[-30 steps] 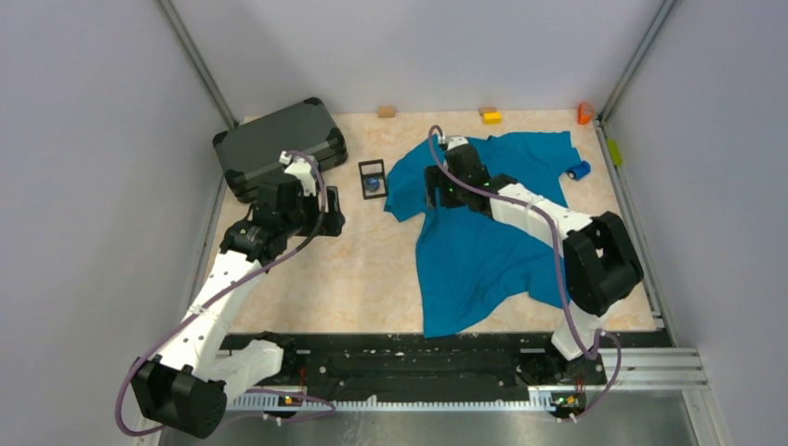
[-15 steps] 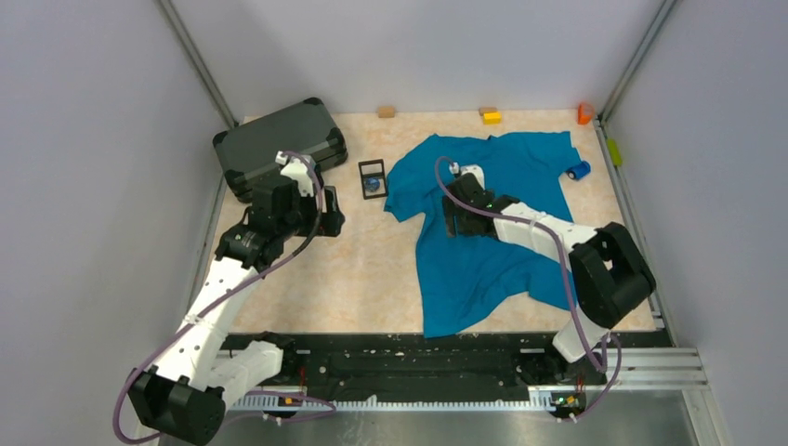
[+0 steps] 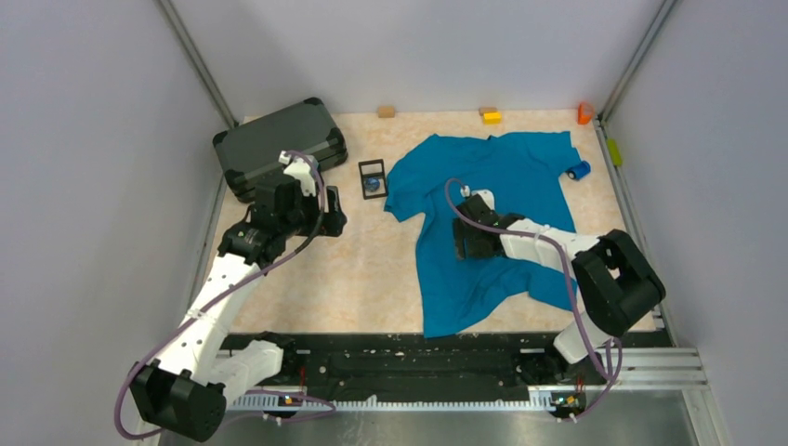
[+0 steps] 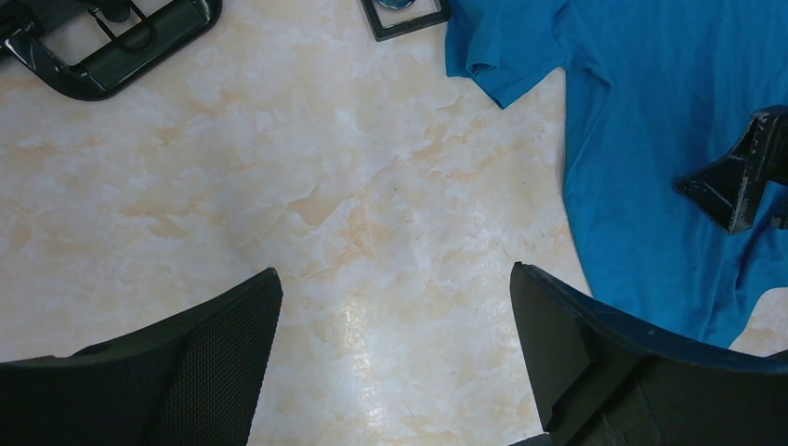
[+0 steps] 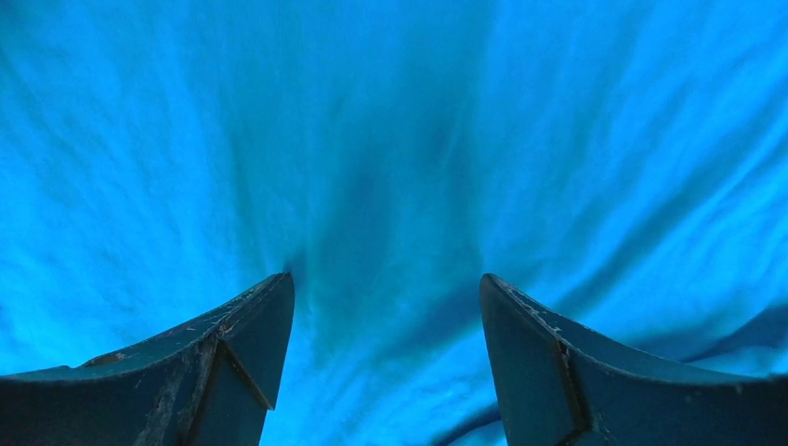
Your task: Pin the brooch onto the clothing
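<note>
The clothing is a teal T-shirt [image 3: 497, 218] spread on the table right of the middle. The brooch [image 3: 373, 185] is a small dark blue-grey disc inside a black rectangular frame [image 3: 372, 177], just left of the shirt's sleeve. My right gripper [image 3: 467, 242] is open and empty, low over the shirt's middle; its wrist view shows only teal fabric [image 5: 390, 139] between the spread fingers [image 5: 251, 334]. My left gripper [image 3: 322, 221] is open and empty over bare table left of the frame. In the left wrist view the frame [image 4: 406, 13] sits at the top edge and the shirt [image 4: 641, 139] on the right.
A dark grey hard case [image 3: 279, 144] stands at the back left, close to my left arm. A small blue cylinder lies by the shirt's right sleeve. Small tan [image 3: 386, 111], yellow [image 3: 491, 116] and orange [image 3: 584, 113] items line the back wall.
My right gripper has moved from the shirt's collar area toward the near side, to the shirt's middle. The left arm has barely moved.
</note>
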You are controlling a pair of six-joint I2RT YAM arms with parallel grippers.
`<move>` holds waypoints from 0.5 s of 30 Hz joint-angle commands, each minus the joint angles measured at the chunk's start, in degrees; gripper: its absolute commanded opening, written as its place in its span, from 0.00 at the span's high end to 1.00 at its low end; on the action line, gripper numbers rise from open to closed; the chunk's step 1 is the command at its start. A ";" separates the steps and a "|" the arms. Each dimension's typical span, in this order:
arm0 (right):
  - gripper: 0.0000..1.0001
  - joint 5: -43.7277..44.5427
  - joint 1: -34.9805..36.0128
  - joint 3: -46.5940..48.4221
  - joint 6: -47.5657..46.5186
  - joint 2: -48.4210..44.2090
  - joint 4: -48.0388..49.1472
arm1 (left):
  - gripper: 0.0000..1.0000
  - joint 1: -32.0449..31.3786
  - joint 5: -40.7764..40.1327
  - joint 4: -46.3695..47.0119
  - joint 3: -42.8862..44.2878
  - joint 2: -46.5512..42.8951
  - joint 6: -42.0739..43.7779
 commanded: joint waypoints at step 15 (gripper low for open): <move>0.27 -11.33 3.03 -11.08 12.16 -9.92 -5.89 | 0.04 0.25 1.68 2.10 -0.38 -0.96 -0.57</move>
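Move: The middle of the clothing spread on the table lies about 5 cm ahead of the right hand, 2 cm to its right and barely 2 cm below. The brooch in its small black box sits some 16 cm ahead and 20 cm to the left of the right hand, and the blue car 17 cm ahead and 19 cm to its right. From the idle left hand the clothing's middle is roughly 5 cm ahead, 27 cm right and 19 cm below. Lower the right gripper about 1 cm onto the blue cloth with the fingers kept open, then draw it back along the clothing towards the near hem, some 5 cm in all. Keep the fingertips pressed on the fabric so they drag it along, and roll the hand about 10 degrees, left side rising. ##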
